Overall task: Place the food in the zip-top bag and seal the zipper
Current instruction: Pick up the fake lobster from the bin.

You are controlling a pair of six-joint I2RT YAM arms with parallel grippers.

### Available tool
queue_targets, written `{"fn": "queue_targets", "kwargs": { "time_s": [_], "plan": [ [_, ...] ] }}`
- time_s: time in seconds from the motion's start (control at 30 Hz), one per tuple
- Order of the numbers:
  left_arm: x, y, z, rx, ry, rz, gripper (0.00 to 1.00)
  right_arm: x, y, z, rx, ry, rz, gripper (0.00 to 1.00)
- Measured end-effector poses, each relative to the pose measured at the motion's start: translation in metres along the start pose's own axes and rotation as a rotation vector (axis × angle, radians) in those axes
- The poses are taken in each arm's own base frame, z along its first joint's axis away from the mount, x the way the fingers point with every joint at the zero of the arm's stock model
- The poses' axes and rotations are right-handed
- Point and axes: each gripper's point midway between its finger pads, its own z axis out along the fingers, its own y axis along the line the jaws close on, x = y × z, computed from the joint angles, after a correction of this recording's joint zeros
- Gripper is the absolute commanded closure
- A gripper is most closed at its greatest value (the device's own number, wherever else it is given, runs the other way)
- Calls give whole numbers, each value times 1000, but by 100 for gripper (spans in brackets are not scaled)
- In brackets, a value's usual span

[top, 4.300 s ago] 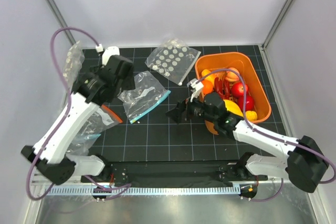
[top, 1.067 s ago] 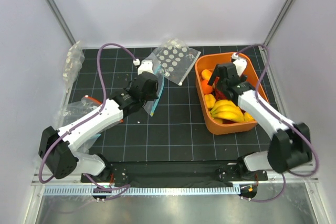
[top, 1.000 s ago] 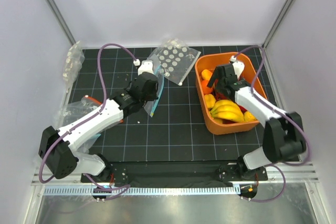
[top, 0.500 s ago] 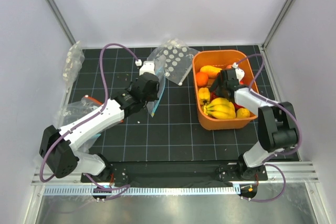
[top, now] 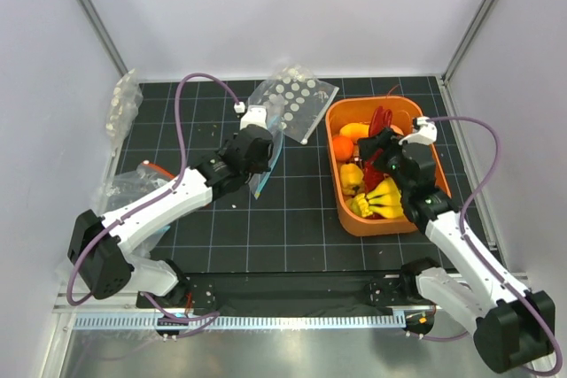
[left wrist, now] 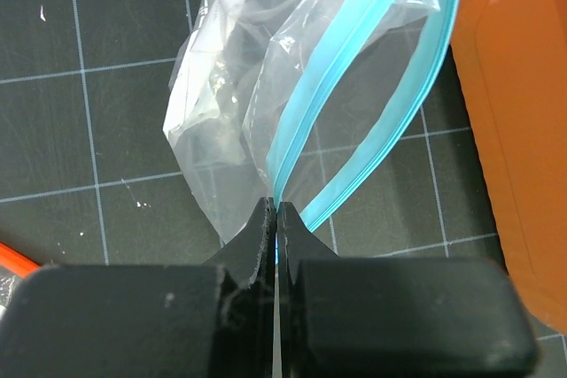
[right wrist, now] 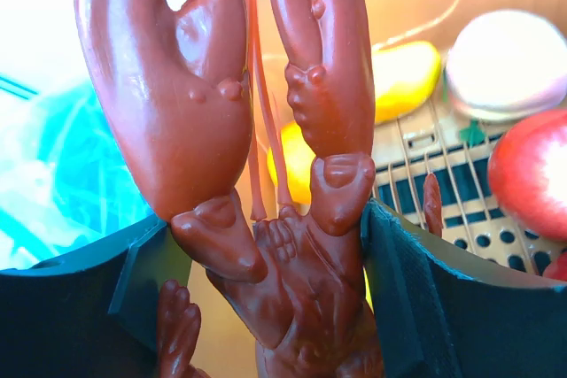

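The clear zip-top bag [top: 265, 155] hangs over the black mat, left of the orange bin [top: 355, 223]. My left gripper [left wrist: 275, 210] is shut on one lip of its light-blue zipper [left wrist: 354, 50], so the mouth gapes. In the bin lie a yellow banana bunch [top: 381, 199], a small orange [top: 343, 147] and a mango-like piece [top: 356, 129]. Over the bin, my right gripper [right wrist: 275, 254] is shut on a red toy lobster [right wrist: 266, 174], claws pointing away from the wrist. The lobster [top: 381, 119] also shows from above.
A clear bag with white dots [top: 292, 104] lies behind the zip-top bag. More clear bags sit at the far left [top: 124, 104], one with an orange-red strip [top: 152, 170]. A red apple [right wrist: 532, 165] and a pale round toy [right wrist: 505, 59] lie in the bin.
My right gripper closed on the red lobster in the bin and raised it. The right arm swung round and the bin shifted slightly. The left gripper took hold of the bag.
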Motion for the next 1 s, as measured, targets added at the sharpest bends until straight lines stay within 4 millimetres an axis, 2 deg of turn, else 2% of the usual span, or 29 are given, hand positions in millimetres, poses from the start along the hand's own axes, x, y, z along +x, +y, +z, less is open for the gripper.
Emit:
{"fn": "queue_targets", "kwargs": {
  "time_s": [0.1,0.23,0.43,0.53,0.6,0.67,0.8,0.87,0.93,1.0],
  "plan": [
    [0,0,0,0,2,1,100,-6,1,-10,-29,-44,-2,84],
    [2,0,1,-4,9,5,100,-8,-2,-12,-18,-62,-4,85],
    [5,-1,6,-12,27,16,100,-7,-22,-1,97,-70,-4,87],
    [7,-3,9,-14,36,20,100,-11,-22,9,141,-45,-12,88],
    [7,-4,10,-11,40,21,100,-23,-16,15,154,-51,-18,87],
    [7,-4,10,-9,41,21,100,-44,-3,16,140,-89,-17,84],
    [8,-4,10,-9,43,22,100,-88,23,10,95,-182,-23,83],
    [8,-4,10,-10,44,23,100,-103,31,7,78,-215,-30,83],
    [9,-4,11,-10,47,24,100,-114,38,4,57,-246,-30,81],
    [9,-4,11,-11,49,25,100,-114,39,3,49,-247,-33,77]
  ]
}}
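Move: The right hand already holds the lobster above the bin. The mouth of the zip-top bag it is to go to lies about 19 cm to this hand's left, 3 cm ahead and slightly lower. Some 15 cm below the right hand, the orange is 5 cm left and 4 cm ahead, and the bananas are 8 cm back and 4 cm right. From the left hand, pinching the zipper edge, the mouth opens about 5 cm ahead and 3 cm right. Keeping its grip on the lobster's body, the right hand eases back about a centimetre, shifts a couple of centimetres right, then reaches some 5 cm forward while rising quickly about 11 cm over the bin's far part, the fingers tipping up about 10 degrees and turning about as much clockwise. This takes the lobster higher and a little away from the bag, while the left hand, still shut on the zipper edge, sinks just over a centimetre. ##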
